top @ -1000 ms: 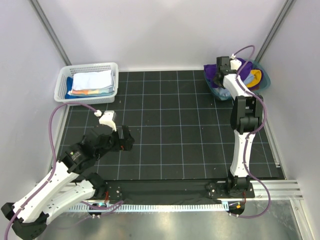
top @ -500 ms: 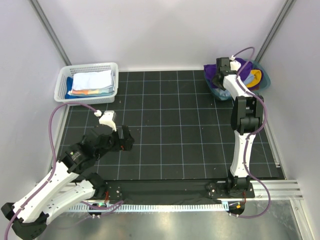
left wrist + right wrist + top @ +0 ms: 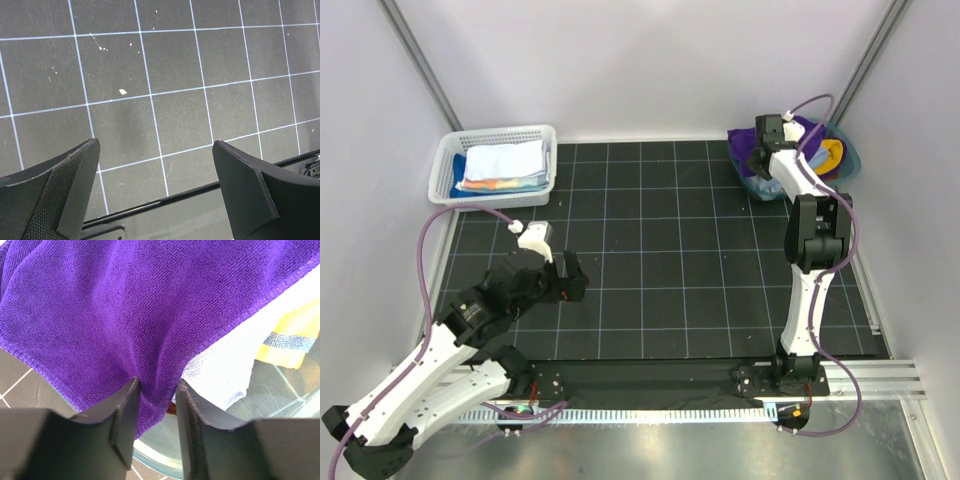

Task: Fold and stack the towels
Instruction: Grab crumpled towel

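Observation:
A deep purple towel (image 3: 125,305) hangs over the rim of the teal tub (image 3: 155,450) at the back right. My right gripper (image 3: 156,382) is closing on a fold near the towel's hem, and the cloth bunches between both pads. In the same tub lie a white towel (image 3: 225,365) and a yellow-orange one with navy stripes (image 3: 290,340). Seen from above, the right gripper (image 3: 761,140) reaches over the purple towel (image 3: 745,148). My left gripper (image 3: 570,275) hovers open over the bare mat (image 3: 175,100) at the left, nothing between its fingers (image 3: 75,170).
A white mesh basket (image 3: 445,165) at the back left holds folded pale and light blue towels (image 3: 505,165). The black gridded mat (image 3: 660,250) spans the table between the arms. Grey walls close in the sides and back.
The right gripper has shifted slightly right over the tub, and its jaws have narrowed on the purple towel. The left arm has not moved.

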Available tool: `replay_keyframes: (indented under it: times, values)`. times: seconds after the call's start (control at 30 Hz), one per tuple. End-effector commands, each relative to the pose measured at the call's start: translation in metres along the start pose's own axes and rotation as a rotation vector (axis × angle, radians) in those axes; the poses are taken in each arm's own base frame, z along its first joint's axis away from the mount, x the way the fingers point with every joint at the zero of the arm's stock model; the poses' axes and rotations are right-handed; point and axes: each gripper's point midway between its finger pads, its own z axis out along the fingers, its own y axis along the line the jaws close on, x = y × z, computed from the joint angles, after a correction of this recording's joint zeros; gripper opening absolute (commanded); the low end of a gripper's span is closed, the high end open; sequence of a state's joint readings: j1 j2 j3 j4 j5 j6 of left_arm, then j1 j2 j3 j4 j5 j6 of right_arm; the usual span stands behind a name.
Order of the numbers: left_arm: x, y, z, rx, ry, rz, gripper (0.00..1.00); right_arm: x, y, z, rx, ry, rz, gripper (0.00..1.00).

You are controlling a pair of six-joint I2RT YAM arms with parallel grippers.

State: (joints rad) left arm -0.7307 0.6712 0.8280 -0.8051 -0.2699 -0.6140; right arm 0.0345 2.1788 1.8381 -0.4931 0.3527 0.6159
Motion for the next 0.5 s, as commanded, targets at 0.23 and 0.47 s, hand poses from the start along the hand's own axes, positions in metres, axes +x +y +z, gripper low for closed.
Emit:
replay_keyframes:
  times: [0.23, 0.47]
  values:
    - [-0.007, 0.001, -0.001, -0.004, -0.033, -0.005, 1.00, -0.029, 0.008, -0.022, -0.062, -0.049, 0.063, 0.24]
    - [-0.006, 0.001, -0.001, -0.005, -0.030, -0.004, 0.99, -0.039, 0.009, -0.032, -0.079, -0.064, 0.075, 0.22]
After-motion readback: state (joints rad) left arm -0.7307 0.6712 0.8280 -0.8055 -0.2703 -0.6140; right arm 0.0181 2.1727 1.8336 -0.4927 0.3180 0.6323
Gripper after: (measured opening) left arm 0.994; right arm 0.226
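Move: Already between the right hand's half-open fingers lies a fold near the purple towel's near left edge; the towel's middle is some 5 cm ahead, 5 cm right and about level in height. The pale blue towel lies about 12 cm right and 1 cm back, the yellow towel about 20 cm right and 3 cm ahead, both roughly 2 cm lower. From the idle left hand, the purple towel is about 43 cm ahead, 54 cm right and 10 cm lower. Closing on the fold, the right fingers shrink their opening by roughly half and pinch the purple cloth between their tips, then stop short of shut. The right hand otherwise stays in place at the blue basket's near left side, drifting less than 1 cm, fingers still slanting forward and down; there is no lift yet. ##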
